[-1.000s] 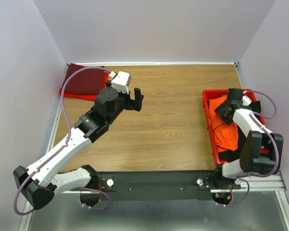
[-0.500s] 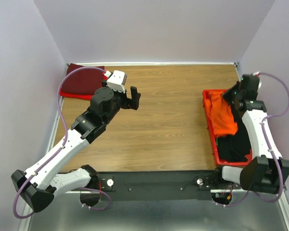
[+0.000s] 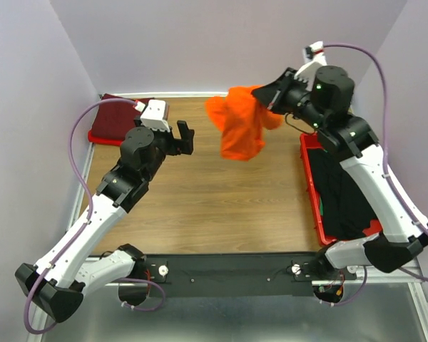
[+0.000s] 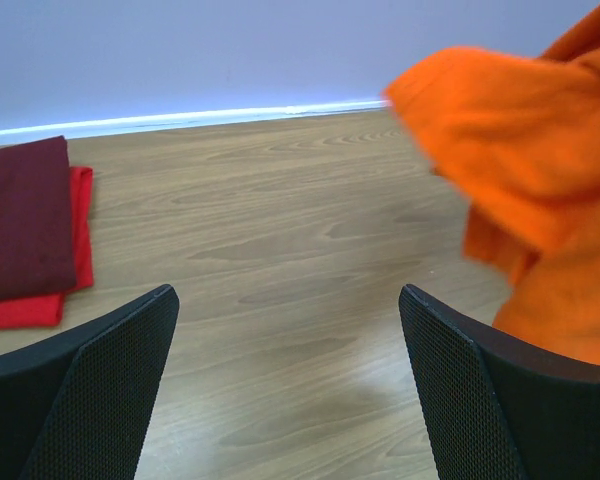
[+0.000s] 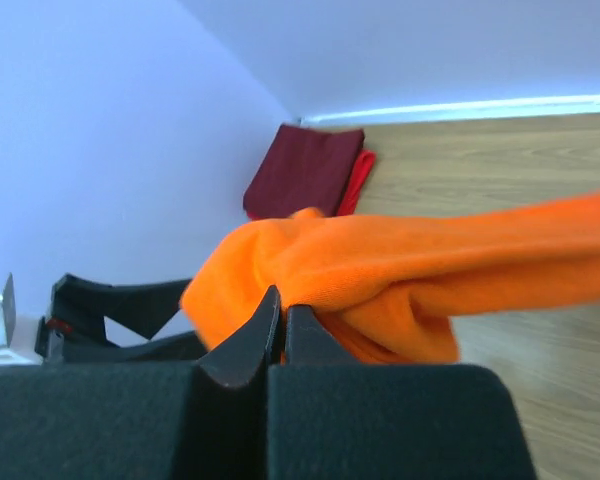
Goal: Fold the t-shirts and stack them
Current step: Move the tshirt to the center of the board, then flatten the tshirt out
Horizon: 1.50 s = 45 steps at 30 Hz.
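A bright orange t-shirt point(image 3: 240, 128) hangs bunched in the air above the table's far middle, and my right gripper point(image 3: 269, 98) is shut on its top edge; in the right wrist view the orange t-shirt point(image 5: 420, 270) spills out from the closed right gripper point(image 5: 283, 305). A folded dark maroon t-shirt point(image 3: 116, 116) lies on a folded red one point(image 3: 100, 137) at the far left corner. A black t-shirt point(image 3: 346, 196) fills the tray. My left gripper point(image 3: 185, 137) hovers open left of the orange cloth, nothing between its fingers point(image 4: 90, 385).
The rigid red tray point(image 3: 313, 192) stands along the table's right edge. Lilac walls close the table at the back and both sides. Bare wood table point(image 3: 221, 206) spreads between the two arms.
My right gripper shut on the orange t-shirt in the tray, then lifted it up and left over the table. The left gripper drifted slightly left and stayed open.
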Each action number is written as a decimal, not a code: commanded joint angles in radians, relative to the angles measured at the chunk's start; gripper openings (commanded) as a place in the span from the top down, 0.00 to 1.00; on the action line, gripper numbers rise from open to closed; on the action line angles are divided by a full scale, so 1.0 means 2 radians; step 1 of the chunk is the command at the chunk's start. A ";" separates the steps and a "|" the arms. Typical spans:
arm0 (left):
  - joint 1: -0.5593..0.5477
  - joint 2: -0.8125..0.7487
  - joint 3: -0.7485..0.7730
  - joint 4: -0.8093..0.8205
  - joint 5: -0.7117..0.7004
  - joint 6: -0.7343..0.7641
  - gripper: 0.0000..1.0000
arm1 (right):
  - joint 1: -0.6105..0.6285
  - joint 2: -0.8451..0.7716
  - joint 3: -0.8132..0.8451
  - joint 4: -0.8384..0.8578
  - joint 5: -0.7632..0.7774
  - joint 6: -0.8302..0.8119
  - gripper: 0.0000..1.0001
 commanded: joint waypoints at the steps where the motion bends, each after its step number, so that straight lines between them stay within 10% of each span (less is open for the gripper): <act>1: 0.017 -0.015 -0.009 0.015 -0.013 -0.009 0.02 | 0.028 0.032 0.021 -0.015 0.015 -0.022 1.00; 6: 0.020 -0.006 -0.009 0.014 -0.009 -0.016 0.02 | -0.001 0.035 -0.053 -0.017 0.088 -0.033 0.88; 13: 0.020 -0.003 -0.079 0.012 0.013 -0.138 0.02 | -0.101 0.020 -0.215 -0.016 0.077 -0.049 0.33; 25: 0.020 0.030 -0.214 0.077 0.000 -0.251 0.16 | 0.106 0.052 -0.381 0.050 0.177 0.014 0.33; 45: 0.019 0.187 -0.247 0.125 -0.026 -0.305 0.47 | 0.127 0.143 -0.360 0.069 0.248 0.034 0.34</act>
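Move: The right hand holds the orange t-shirt high up; the board's center lies about 43 cm below it, some 7 cm left and 1 cm ahead. From that hand, the dark red folded stack is roughly 17 cm ahead and 34 cm left, the red bin 4 cm back and 30 cm right, both some 41 cm down. From the left hand the center is about 3 cm ahead, 8 cm right and 32 cm down. Right hand opens off the t-shirt, sinking some 40 cm to its near edge; left sinks about 30 cm, narrowing. ##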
